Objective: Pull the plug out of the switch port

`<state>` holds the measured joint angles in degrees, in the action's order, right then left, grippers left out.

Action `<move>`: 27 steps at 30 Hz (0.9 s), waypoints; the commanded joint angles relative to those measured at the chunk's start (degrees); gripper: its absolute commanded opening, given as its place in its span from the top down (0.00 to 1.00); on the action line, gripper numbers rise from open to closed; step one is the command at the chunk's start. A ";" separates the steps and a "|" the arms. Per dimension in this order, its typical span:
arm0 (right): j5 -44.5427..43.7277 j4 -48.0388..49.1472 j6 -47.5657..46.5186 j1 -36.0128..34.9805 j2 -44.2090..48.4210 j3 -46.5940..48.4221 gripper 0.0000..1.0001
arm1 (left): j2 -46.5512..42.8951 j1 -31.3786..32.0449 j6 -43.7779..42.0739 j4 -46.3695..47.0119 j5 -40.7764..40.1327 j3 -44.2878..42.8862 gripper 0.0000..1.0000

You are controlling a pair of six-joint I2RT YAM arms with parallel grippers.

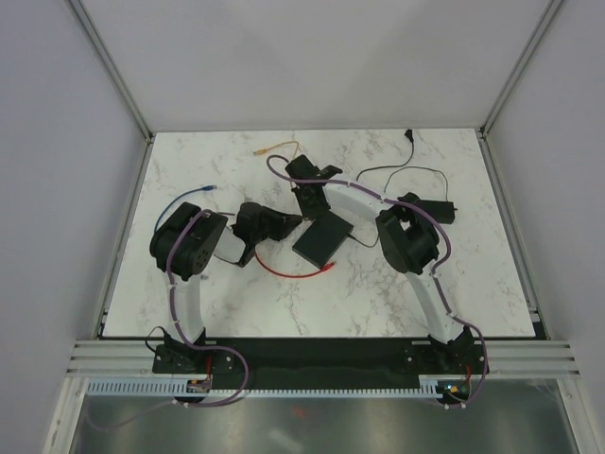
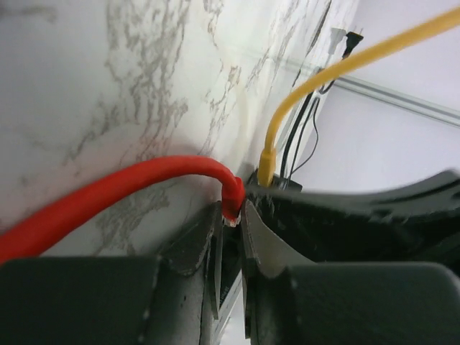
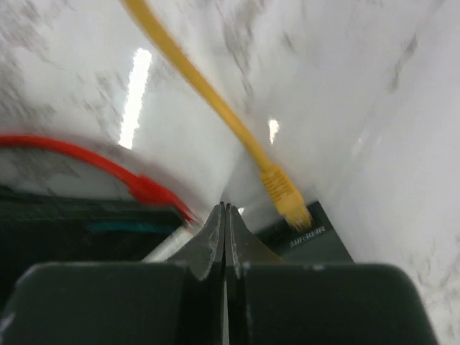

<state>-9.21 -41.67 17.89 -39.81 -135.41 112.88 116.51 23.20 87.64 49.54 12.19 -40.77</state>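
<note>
The black switch (image 1: 321, 238) lies mid-table; it also shows in the right wrist view (image 3: 309, 241). A red cable (image 1: 284, 271) loops in front of it. My left gripper (image 1: 288, 225) is at the switch's left side, shut on the red plug (image 2: 233, 200) at its fingertips (image 2: 231, 215). I cannot tell whether that plug sits in a port. A yellow plug (image 3: 286, 192) sits in a switch port, and its cable (image 2: 345, 68) runs away to the back. My right gripper (image 1: 310, 200) is shut and empty (image 3: 225, 208), its tips just over the switch's far edge.
The yellow cable's free end (image 1: 260, 149) lies at the back. A blue cable (image 1: 194, 192) lies at the left. A black power lead (image 1: 402, 170) runs to a black adapter (image 1: 440, 210) at the right, with its wall plug (image 1: 409, 135) at the back edge.
</note>
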 commanded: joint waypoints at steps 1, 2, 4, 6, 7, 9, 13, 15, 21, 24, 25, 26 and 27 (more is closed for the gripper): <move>-3.00 -3.69 -1.28 0.00 6.29 -7.66 1.00 | 0.91 -2.02 0.87 -4.81 -2.69 2.10 0.98; -3.27 -3.42 -1.45 -0.09 6.56 -8.02 1.00 | 0.91 -2.63 0.87 -4.72 -2.69 2.10 0.98; -2.22 -3.33 -1.80 -0.09 5.87 -6.45 1.00 | 1.09 -2.99 0.61 -4.54 -2.35 2.10 0.98; 0.15 -3.33 -1.72 -0.09 5.25 -3.47 1.00 | 1.09 -2.99 0.08 -4.71 -1.90 1.58 0.98; 0.68 -3.50 -1.54 -0.09 5.16 -2.76 1.00 | 1.00 -2.99 -0.18 -4.80 -1.38 1.49 0.98; 2.08 -3.59 -1.10 -0.09 5.60 -0.83 1.00 | 0.48 -2.99 -0.53 -5.24 -1.20 1.84 0.98; 3.85 -4.82 -0.67 0.00 9.01 1.20 1.00 | -2.95 -4.65 -5.36 -9.62 2.31 1.49 0.98; 4.90 -5.69 0.38 0.26 10.25 1.03 0.97 | -6.11 -5.44 -9.31 -14.10 6.07 0.00 0.98; 9.12 -8.07 0.22 1.66 14.47 -2.39 0.76 | -14.09 -8.78 -14.76 -21.32 17.06 -4.30 0.98; 10.52 -8.43 -0.66 2.90 15.70 -4.86 0.73 | -17.53 -10.02 -20.72 -30.76 20.33 -8.86 0.98; 10.79 -8.34 -0.84 3.42 16.40 -5.56 0.73 | -18.07 -10.37 -22.06 -33.08 22.34 -10.10 0.98; 10.97 -8.34 -1.01 3.60 16.67 -6.35 0.72 | -18.24 -10.46 -23.20 -35.19 24.01 -12.29 0.98; 11.14 -8.34 -1.01 3.86 16.94 -6.44 0.72 | -17.99 -10.54 -23.47 -37.56 28.03 -13.27 0.98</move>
<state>0.12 -48.75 17.72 -36.99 -121.23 107.90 101.49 13.10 71.92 21.30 29.95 -48.90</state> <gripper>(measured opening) 0.274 0.175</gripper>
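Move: The left gripper already holds the red plug beside the switch's port side; the switch's middle lies about 5 cm back and 4 cm to its right, 1 cm lower. The yellow plug is some 5 cm right and 1 cm ahead of it, the loose red end 12 cm back and 6 cm right, 1 cm lower. From the shut right gripper, the red plug lies 2 cm left and 1 cm back; the switch's middle is 5 cm back, 3 cm right and 1 cm below. Keep the red plug pinched in the left gripper and draw it about 4 cm left, away from the switch's port side, then raise it some 7 cm, swinging the wrist slightly clockwise. Sweep the closed right fingertips briefly back and right, low at the switch, then lift them about 8 cm off and open them a quarter. ##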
